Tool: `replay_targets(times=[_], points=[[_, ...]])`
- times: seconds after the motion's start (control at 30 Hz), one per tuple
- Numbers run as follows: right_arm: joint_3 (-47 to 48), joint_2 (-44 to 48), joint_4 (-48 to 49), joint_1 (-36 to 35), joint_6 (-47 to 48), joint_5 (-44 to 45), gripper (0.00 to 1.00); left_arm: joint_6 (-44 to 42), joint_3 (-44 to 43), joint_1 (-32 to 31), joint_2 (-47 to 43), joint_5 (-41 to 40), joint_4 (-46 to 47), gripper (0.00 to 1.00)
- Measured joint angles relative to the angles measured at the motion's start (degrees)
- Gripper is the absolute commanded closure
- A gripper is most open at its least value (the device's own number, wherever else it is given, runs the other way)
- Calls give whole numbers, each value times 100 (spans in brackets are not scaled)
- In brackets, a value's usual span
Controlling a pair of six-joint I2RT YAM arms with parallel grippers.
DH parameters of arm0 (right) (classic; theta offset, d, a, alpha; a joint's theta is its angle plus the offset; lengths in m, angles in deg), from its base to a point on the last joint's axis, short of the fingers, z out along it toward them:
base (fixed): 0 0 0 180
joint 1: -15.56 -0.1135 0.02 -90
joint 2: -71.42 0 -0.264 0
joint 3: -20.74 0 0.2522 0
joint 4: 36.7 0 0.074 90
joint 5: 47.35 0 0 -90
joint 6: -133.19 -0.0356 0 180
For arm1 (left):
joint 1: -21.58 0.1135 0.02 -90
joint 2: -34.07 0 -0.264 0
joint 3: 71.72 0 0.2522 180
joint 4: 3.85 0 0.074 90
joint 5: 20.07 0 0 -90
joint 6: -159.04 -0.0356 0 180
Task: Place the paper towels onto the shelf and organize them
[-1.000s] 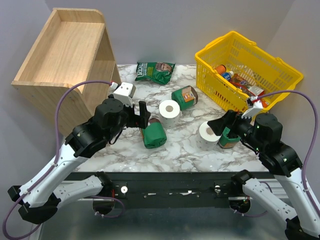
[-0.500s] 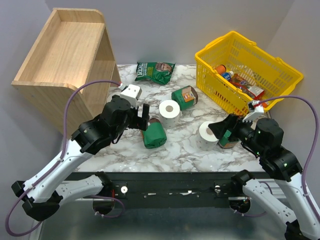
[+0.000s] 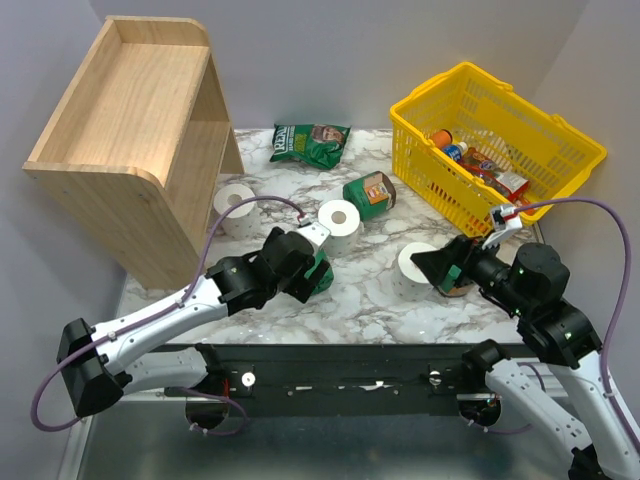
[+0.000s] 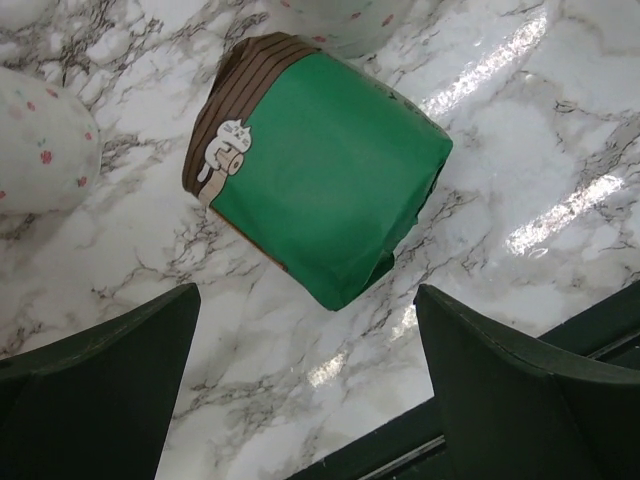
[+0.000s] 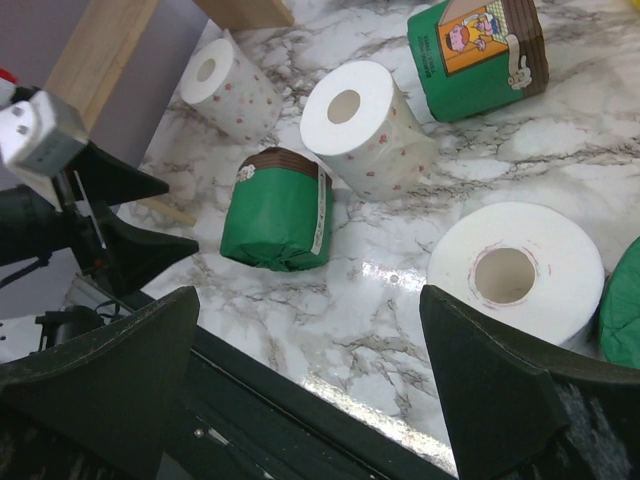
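Observation:
Paper towels lie scattered on the marble table. A green wrapped roll (image 4: 320, 190) lies on its side just beyond my open left gripper (image 4: 310, 390), which hovers over it with nothing between its jaws; in the top view that gripper (image 3: 308, 272) covers most of the roll. Bare white rolls sit by the shelf foot (image 3: 236, 207), mid-table (image 3: 339, 218) and near my right gripper (image 3: 415, 268). Another green roll (image 3: 372, 192) lies behind the middle one. My right gripper (image 5: 310, 370) is open and empty, with the nearest white roll (image 5: 515, 270) beside its right finger. The wooden shelf (image 3: 130, 130) stands at far left.
A yellow basket (image 3: 500, 140) holding bottles and packets stands at back right. A flat green snack bag (image 3: 310, 142) lies at the back centre. A third green roll (image 5: 622, 320) shows at the right edge of the right wrist view. The table's black front edge (image 5: 300, 400) runs under both grippers.
My left arm has swung right and down over the green roll, uncovering the white roll by the shelf. My right arm has barely moved. Both grippers stayed open.

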Motion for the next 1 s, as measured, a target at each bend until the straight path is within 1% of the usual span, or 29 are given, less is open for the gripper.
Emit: replay_targets(times=[0.2,0.4,0.53,0.7,0.73,0.8,0.83,0.87,0.9,1.0], points=[[-4,271,66,0,24,26,0,-330,474,-437,374,-348,614,1],[-15,592,72,0,48,234,0,-562,555,-800,918,-780,885,1],[-15,625,74,0,87,337,0,-636,570,-935,1082,-1078,1012,1],[-15,669,74,0,133,385,0,-671,549,-970,1692,-1622,1130,1],[-15,684,74,0,146,393,0,-673,549,-979,1836,-1735,1141,3],[-15,721,72,0,170,426,0,-671,549,-992,2024,-1912,1167,18],[-15,741,72,0,175,448,0,-660,549,-999,2116,-2031,1196,28],[-15,765,70,0,177,463,0,-649,546,-1008,2181,-2149,1222,45],[-15,791,70,0,181,479,0,-656,540,-1008,2221,-2229,1233,49],[-15,857,68,0,199,522,0,-621,516,-1016,2277,-2457,1290,53]])
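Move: The green paper-towel pack at the left hand's front lies about 7 cm ahead of it, a centimetre to its right and some 10 cm below. The middle white roll stands roughly 7 cm beyond that pack and 6 cm to its right. The white roll by the shelf stands about 10 cm beyond the pack and 14 cm to its left. From the right hand the pack is about 9 cm ahead, 21 cm to the left and 22 cm below. Down by about 8 cm goes the left hand, drifting right and then forward onto the near end of the green pack, its left side rolling up nearly 30 degrees. Near the bottom the wide-open fingers close to about half and pinch the pack's near corner. The right hand, open and empty, draws up, right and a little back, some 4 cm in all, its fingers tilting up. ##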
